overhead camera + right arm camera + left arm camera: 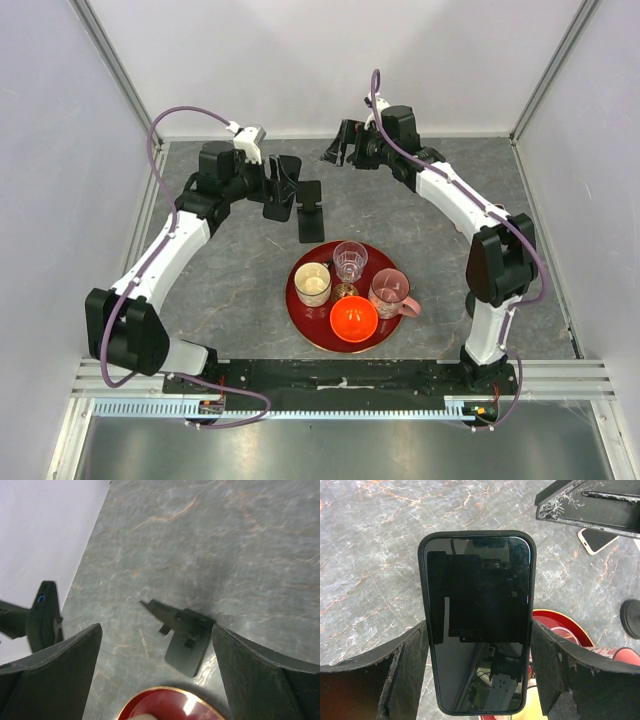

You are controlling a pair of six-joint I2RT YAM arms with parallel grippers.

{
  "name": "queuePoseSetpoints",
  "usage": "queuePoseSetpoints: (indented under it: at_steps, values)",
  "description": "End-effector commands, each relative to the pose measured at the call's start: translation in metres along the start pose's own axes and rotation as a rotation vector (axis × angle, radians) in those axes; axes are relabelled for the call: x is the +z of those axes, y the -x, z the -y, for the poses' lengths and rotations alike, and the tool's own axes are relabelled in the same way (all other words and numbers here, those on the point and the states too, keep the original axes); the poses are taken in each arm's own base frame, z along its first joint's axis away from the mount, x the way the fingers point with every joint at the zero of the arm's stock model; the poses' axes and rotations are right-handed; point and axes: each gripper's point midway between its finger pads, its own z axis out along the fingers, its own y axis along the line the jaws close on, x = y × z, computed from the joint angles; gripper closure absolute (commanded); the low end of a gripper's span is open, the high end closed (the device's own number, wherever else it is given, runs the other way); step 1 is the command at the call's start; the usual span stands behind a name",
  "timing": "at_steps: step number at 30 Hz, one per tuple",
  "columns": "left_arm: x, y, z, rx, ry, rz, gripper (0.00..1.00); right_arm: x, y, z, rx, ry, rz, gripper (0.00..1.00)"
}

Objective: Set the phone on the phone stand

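Note:
The pink-edged phone shows only as one corner on the table, half under a scuffed black part at the top right of the left wrist view. My left gripper is shut on a black phone-shaped slab with a dark glossy face, held above the table. My right gripper is open and empty, raised at the back. The disc-based phone stand does not show clearly. A black rounded edge sits at the right border, and I cannot tell what it is.
A black folding stand sits open mid-table. A red round tray in front of it holds a cream cup, a wine glass, a pink mug and an orange bowl. White walls close in the sides and back.

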Motion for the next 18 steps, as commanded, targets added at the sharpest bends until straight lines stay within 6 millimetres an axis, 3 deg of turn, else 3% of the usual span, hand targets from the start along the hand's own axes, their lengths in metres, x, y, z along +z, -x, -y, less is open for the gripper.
queuePoseSetpoints:
  at_steps: [1, 2, 6, 9, 13, 18]
  values:
    - [-0.008, 0.027, 0.016, 0.138, -0.048, 0.122, 0.98, -0.037, 0.018, -0.057, -0.002, 0.131, 0.047, 0.02]
    - [-0.008, 0.026, 0.025, 0.149, -0.073, 0.122, 0.98, -0.038, 0.010, -0.066, 0.011, 0.176, 0.041, 0.02]
    - [-0.004, 0.022, 0.039, 0.142, -0.135, 0.111, 0.98, -0.057, 0.026, -0.087, 0.073, 0.223, 0.109, 0.06]
    - [-0.002, 0.018, 0.038, 0.153, -0.129, 0.104, 0.98, -0.064, 0.026, -0.088, 0.080, 0.222, 0.138, 0.11]
    - [0.001, 0.013, 0.048, 0.178, -0.151, 0.091, 0.98, -0.057, 0.015, -0.090, 0.092, 0.260, 0.095, 0.21]
    - [0.004, 0.007, 0.058, 0.220, -0.160, 0.079, 0.98, -0.052, 0.001, -0.089, 0.107, 0.271, 0.083, 0.22]
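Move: The phone is already pinched by its long sides in the left fingers, its middle at the hand point. From this hand the phone stand is roughly 3 cm farther out, 6 cm to the right and 20 cm below; the cream cup is about 20 cm back and 8 cm right, the clear glass 15 cm back and 17 cm right, both also some 20 cm below. From the empty right hand, the phone is about 13 cm to its left, 9 cm back and level; the stand is 6 cm back, 7 cm left and 20 cm below. Keeping its grip on the phone and staying nearly level, the left hand eases about 4 cm right and a little back, towards the place above the stand, turning some 10 degrees clockwise. The open right hand draws back about 6 cm, then climbs roughly 7 cm with a slight shift left, nearing the phone as its left side rolls up about 15 degrees and its fingers close part-way on nothing. ##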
